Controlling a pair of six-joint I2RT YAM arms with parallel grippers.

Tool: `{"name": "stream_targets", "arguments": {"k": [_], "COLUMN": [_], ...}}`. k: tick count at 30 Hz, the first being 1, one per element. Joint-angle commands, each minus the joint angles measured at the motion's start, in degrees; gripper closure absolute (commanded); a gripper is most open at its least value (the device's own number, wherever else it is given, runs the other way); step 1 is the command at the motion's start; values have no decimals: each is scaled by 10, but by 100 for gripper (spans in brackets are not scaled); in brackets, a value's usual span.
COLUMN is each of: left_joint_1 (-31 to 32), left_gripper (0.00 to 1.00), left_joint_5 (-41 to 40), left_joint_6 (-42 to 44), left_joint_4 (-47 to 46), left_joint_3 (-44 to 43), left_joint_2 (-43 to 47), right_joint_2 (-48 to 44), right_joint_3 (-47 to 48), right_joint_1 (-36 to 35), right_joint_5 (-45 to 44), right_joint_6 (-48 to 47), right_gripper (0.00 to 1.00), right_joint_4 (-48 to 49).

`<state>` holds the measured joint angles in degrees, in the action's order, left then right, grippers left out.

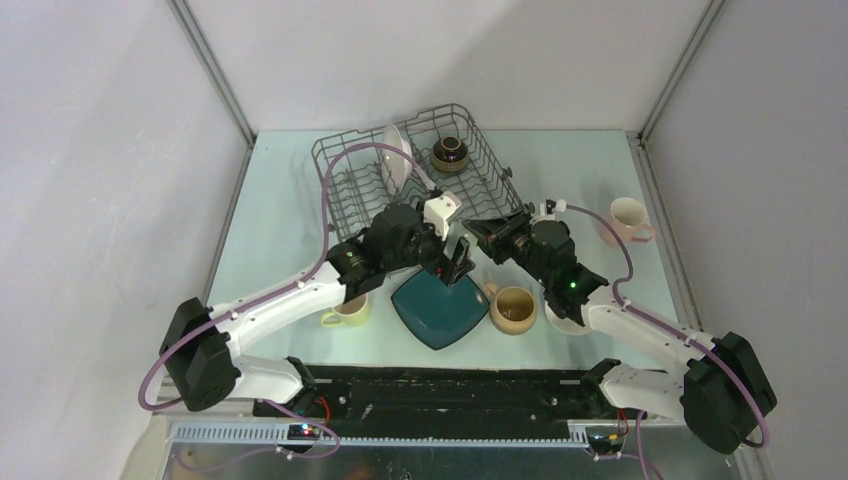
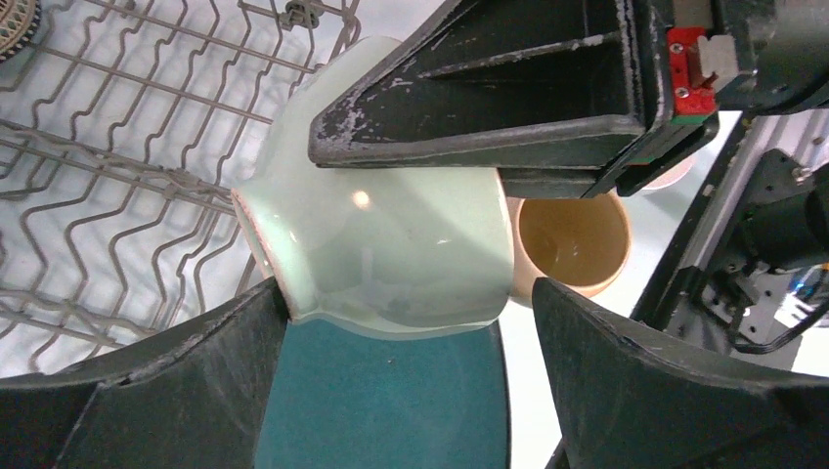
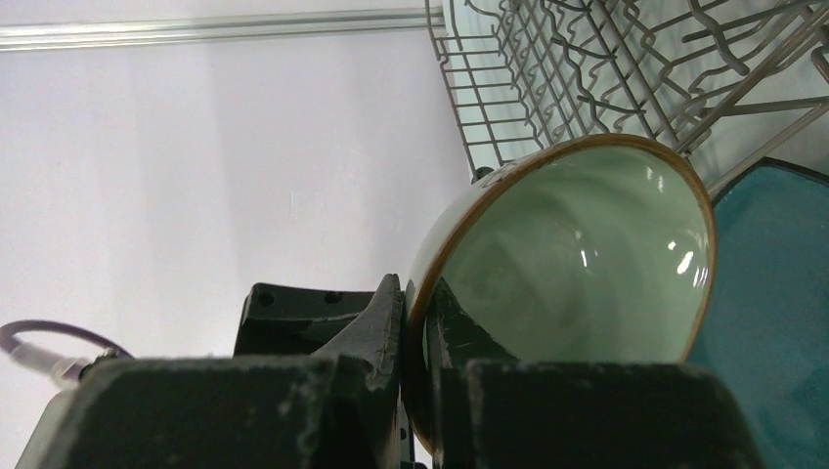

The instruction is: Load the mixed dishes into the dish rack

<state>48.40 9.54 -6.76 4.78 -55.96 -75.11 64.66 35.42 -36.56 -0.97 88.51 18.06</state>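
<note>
My right gripper [image 3: 415, 303] is shut on the rim of the pale green bowl [image 3: 587, 264] and holds it tilted on its side, just in front of the dish rack [image 1: 420, 170]. The bowl [image 2: 391, 244] hangs above the dark teal square plate [image 2: 391, 401]. My left gripper [image 2: 406, 322] is open, one finger at each side of the bowl; the left finger is at its rim and the right one is apart from it. The right gripper's fingers [image 2: 489, 98] lie across the bowl's upper side. In the rack, a white round plate [image 1: 397, 160] stands upright and a brown bowl [image 1: 449, 153] rests.
On the table are the teal plate [image 1: 440, 308], a tan mug [image 1: 513, 309] to its right, a yellow mug [image 1: 347, 312] under the left arm, a white bowl [image 1: 565, 318] under the right arm and a pink mug [image 1: 628, 220] at the far right. White walls enclose the table.
</note>
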Motion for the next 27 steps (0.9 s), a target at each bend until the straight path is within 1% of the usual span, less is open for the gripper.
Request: {"name": "stream_targets", "arguments": {"k": [1, 3, 7, 11, 14, 16, 17, 18, 19, 20, 21, 22, 24, 25, 26, 27], "left_joint_1": [26, 29, 33, 33, 33, 33, 33, 33, 33, 33, 33, 33, 33, 33, 33, 33], "left_gripper": [6, 14, 25, 34, 38, 45, 56, 62, 73, 78, 86, 88, 97, 99, 100, 100], "left_joint_5": [-52, -59, -75, -75, -65, -56, -59, -62, -66, -70, -72, -77, -87, -90, -92, -93], "left_joint_6": [32, 35, 40, 44, 45, 46, 47, 48, 50, 53, 54, 57, 60, 61, 64, 65], "left_joint_4": [14, 16, 22, 34, 36, 32, 31, 31, 32, 33, 32, 32, 32, 32, 32, 32], "left_joint_3": [-37, -42, -48, -59, -61, -60, -60, -61, -63, -64, -66, -67, -70, -73, -74, -78], "left_joint_2": [-3, -7, -14, -25, -25, -25, -26, -27, -28, -30, -31, -32, -31, -31, -30, -29], "right_joint_2": [-11, -12, -12, -9, -7, -7, -9, -11, -12, -14, -14, -15, -17, -18, -19, -20], "right_joint_3": [40, 40, 40, 40, 40, 40, 40, 40, 40, 40, 40, 40, 40, 40, 40, 40], "right_joint_1": [-4, -3, -4, -4, -4, -4, -4, -4, -3, -3, -3, -2, 1, 2, 4, 5], "right_joint_5": [-23, -25, -25, -21, -17, -19, -21, -21, -22, -22, -22, -21, -21, -21, -23, -25], "right_joint_6": [23, 24, 24, 24, 22, 20, 17, 12, 11, 8, 7, 6, 7, 7, 8, 9], "right_gripper": [100, 100, 100, 100, 100, 100, 99, 87, 81, 70, 65, 58, 54, 53, 50, 41], "right_joint_4": [51, 50, 51, 53, 57, 55, 52, 52, 49, 47, 46, 44, 37, 29, 25, 16]}}
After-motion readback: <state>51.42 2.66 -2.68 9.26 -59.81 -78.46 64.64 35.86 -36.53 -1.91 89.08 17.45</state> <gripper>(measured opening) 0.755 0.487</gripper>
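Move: Just ahead of the left fingers, the green bowl's middle lies about 2 cm forward and 2 cm to the right, roughly level, already inside the wide-open gripper. From the right hand, which already pinches its rim, that middle is some 4 cm below, 2 cm back and 1 cm left. From the left hand, the teal plate lies about 5 cm back, 3 cm left; the brown mug 6 cm back, 11 cm right; the rack's middle 20 cm ahead, 7 cm left; all 14–18 cm below. Closing by about a quarter of its opening, the left gripper shuts on the sides of the green bowl while the right hand stays in place, pinching the rim. Once the left has its grip, the right fingers open to about half and let go; the left hand then sinks about 1 cm, its fingertips having dipped some 5 degrees. ##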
